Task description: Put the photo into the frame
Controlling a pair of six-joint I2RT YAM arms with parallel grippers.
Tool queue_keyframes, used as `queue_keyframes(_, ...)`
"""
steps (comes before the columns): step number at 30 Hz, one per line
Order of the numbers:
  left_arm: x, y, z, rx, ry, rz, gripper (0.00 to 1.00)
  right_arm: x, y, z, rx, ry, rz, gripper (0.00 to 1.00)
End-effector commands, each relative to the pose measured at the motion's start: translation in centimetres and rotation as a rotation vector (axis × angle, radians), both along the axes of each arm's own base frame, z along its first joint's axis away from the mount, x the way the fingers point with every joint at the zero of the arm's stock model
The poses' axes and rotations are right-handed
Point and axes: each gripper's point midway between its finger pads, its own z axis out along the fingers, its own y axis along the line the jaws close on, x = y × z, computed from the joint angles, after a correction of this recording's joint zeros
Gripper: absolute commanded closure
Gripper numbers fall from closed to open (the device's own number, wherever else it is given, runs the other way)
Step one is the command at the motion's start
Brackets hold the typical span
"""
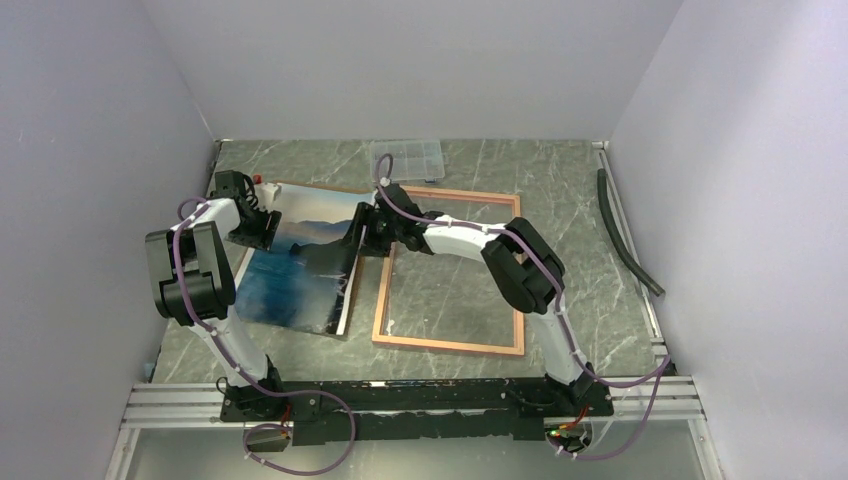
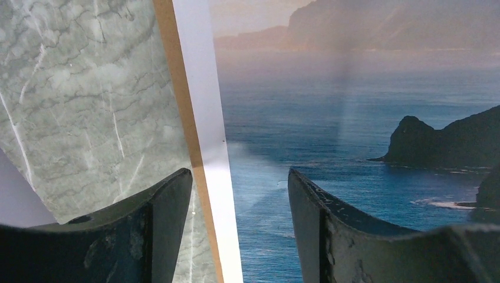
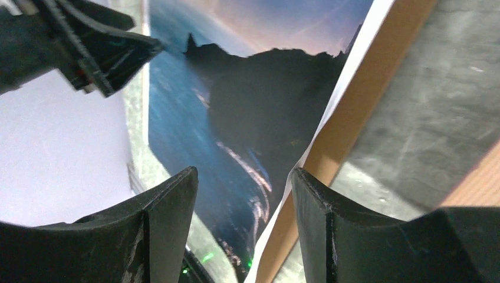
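The photo (image 1: 300,265), a glossy sea-and-dark-mountain print with a white border, lies on a brown backing board (image 2: 178,88) left of the frame (image 1: 447,345). The frame is a thin pink-brown rectangle lying flat with the marble table showing through it. My left gripper (image 1: 262,228) is open over the photo's (image 2: 330,118) left edge, one finger over the table and the other over the print (image 2: 239,172). My right gripper (image 1: 362,232) is open over the photo's (image 3: 236,88) right edge and the board (image 3: 365,100), one finger over the print and the other at the photo's edge above the board.
A clear plastic compartment box (image 1: 408,160) sits at the back, just beyond the frame. A black hose (image 1: 625,235) lies along the right wall. White walls close in three sides, and an aluminium rail (image 1: 400,395) runs along the near edge.
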Motion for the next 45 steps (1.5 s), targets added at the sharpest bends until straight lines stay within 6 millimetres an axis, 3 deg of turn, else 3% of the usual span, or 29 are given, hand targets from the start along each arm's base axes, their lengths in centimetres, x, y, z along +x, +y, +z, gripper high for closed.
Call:
queue_keyframes(1, -2.2, -1.4, -2.5, -0.049, 0.106, -0.032, 0.33, -0.7, 2.2, 7.9, 0.194, -0.122, 0.058, 0.37)
queue_keyframes(8, -2.1, -1.5, -2.1, -0.055, 0.1, -0.033, 0.35, -1.6, 3.4, 8.6, 0.286, -0.111, 0.128, 0.37)
queue_keyframes(17, -1.8, -1.9, -1.1, -0.084, 0.084, -0.023, 0.36, -1.8, 2.7, 3.8, 0.169, -0.033, 0.122, 0.36)
queue_keyframes(27, -1.5, -2.3, -0.4, -0.106, 0.076, -0.02, 0.37, -1.8, 1.7, 1.6, 0.151, -0.049, 0.124, 0.39)
queue_keyframes(32, -1.4, -2.3, 0.3, -0.111, 0.072, -0.018, 0.37, -1.2, 1.9, 3.1, 0.185, -0.081, 0.116, 0.56)
queue_keyframes(34, -1.2, -2.3, 1.2, -0.115, 0.064, -0.013, 0.34, -1.1, 2.1, 3.9, 0.196, -0.099, 0.12, 0.7)
queue_keyframes(39, -0.7, -2.1, 4.7, -0.166, 0.024, 0.003, 0.24, -1.0, 2.3, 5.4, 0.219, -0.126, 0.126, 0.94)
queue_keyframes(41, -0.5, -1.5, 6.2, -0.171, 0.0, 0.018, 0.15, -0.9, 2.1, 6.4, 0.223, -0.146, 0.128, 1.0)
queue_keyframes(45, -0.1, -0.2, 9.4, -0.169, -0.051, 0.045, 0.06, -0.5, 0.4, 9.8, 0.206, -0.228, 0.121, 1.0)
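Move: The photo's right edge runs just under the right hand's open fingers, perhaps 2 cm down; the photo's middle is about 13 cm to this hand's left, 4 cm back and 5 cm below. The frame's middle is some 21 cm right and 7 cm back, the clear box about 11 cm right and 19 cm ahead. From the left hand, the photo's middle lies roughly 12 cm right and 3 cm back. Right hand rises about 6 cm, sinks again and pinches the photo's right edge; left lifts 4 cm, opening. ##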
